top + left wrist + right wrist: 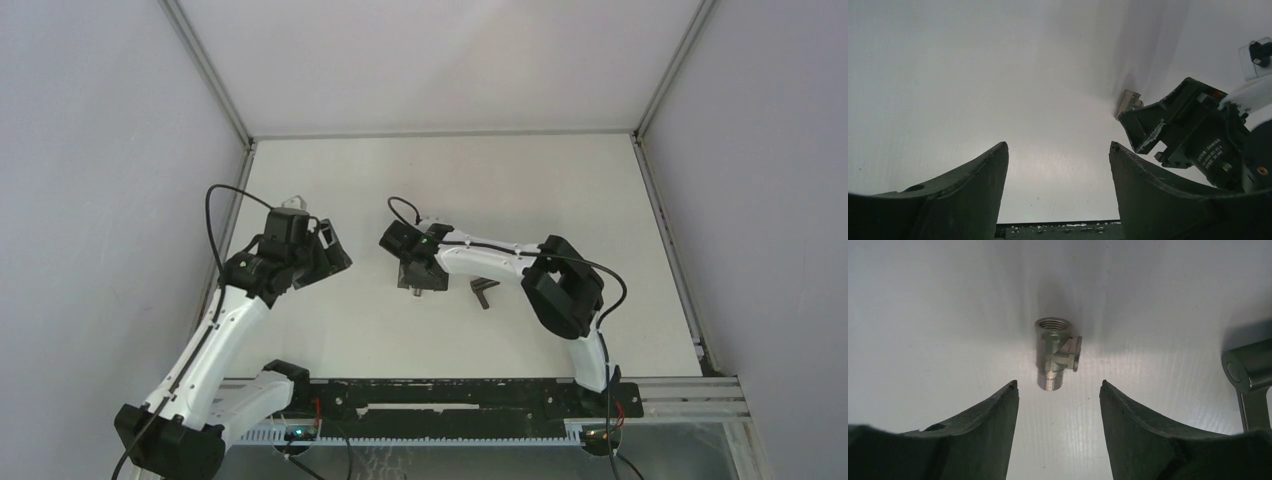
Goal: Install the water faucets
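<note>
A small silvery-grey threaded fitting [1057, 352] lies on the white table just beyond my right gripper's fingertips, centred on the gap and touching neither finger. My right gripper [1059, 385] is open and empty, low over the table near its middle [422, 278]. The dark T-shaped tap piece [484, 290] with its thin lever lies on the table just right of that gripper; its end shows at the right edge of the right wrist view [1250, 382]. My left gripper [335, 252] is open and empty, held above the table at the left [1059, 146]. It faces the right gripper [1188, 125] and the fitting [1132, 100].
White panels wall in the table [450, 180] on three sides, with aluminium frame rails [665, 230] along the edges. A black rail [450, 400] carrying the arm bases runs along the near edge.
</note>
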`<action>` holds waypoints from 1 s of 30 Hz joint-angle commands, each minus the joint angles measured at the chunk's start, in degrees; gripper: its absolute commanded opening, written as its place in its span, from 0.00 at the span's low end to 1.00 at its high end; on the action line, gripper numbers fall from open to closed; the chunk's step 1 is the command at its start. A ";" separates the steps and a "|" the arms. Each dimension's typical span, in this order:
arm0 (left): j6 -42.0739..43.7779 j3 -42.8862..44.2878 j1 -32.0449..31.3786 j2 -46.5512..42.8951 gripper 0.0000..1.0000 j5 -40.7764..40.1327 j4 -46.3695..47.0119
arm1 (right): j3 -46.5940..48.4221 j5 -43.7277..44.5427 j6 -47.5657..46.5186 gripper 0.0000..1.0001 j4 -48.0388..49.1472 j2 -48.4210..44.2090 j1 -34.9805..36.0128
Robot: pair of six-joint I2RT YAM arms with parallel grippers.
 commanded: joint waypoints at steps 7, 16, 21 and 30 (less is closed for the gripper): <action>-1.31 -4.23 0.33 -2.76 0.77 1.11 1.75 | 4.30 2.25 3.01 0.58 -1.70 5.31 -0.68; -1.98 -5.28 0.30 -3.90 0.77 1.99 2.89 | 2.48 0.68 -1.71 0.46 3.25 5.12 -2.10; -1.96 -5.99 0.33 -5.18 0.77 3.82 4.83 | 0.00 -3.17 -8.03 0.40 7.80 3.43 -2.99; -2.97 -9.84 0.33 -9.40 0.76 8.36 10.80 | -12.13 -9.60 -19.48 0.31 20.38 -8.31 -3.10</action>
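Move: Just under the right hand's open fingers, about 3 cm below and 1 cm ahead, stands the small threaded faucet piece. The T-shaped faucet lies about 14 cm to the right hand's right, some 2 cm ahead and 4 cm down. From the idle left hand, the small piece is roughly 16 cm to the right, 2 cm ahead and 16 cm below. Sinking about 3 cm over the small faucet piece, the right hand closes its fingers from both sides until they pinch the body below the threaded socket. While closing it eases about 2 cm forward, then comes back about 1 cm with the grip shut, turning some 10 degrees counter-clockwise. The open left hand only drifts slightly back, down and right. ##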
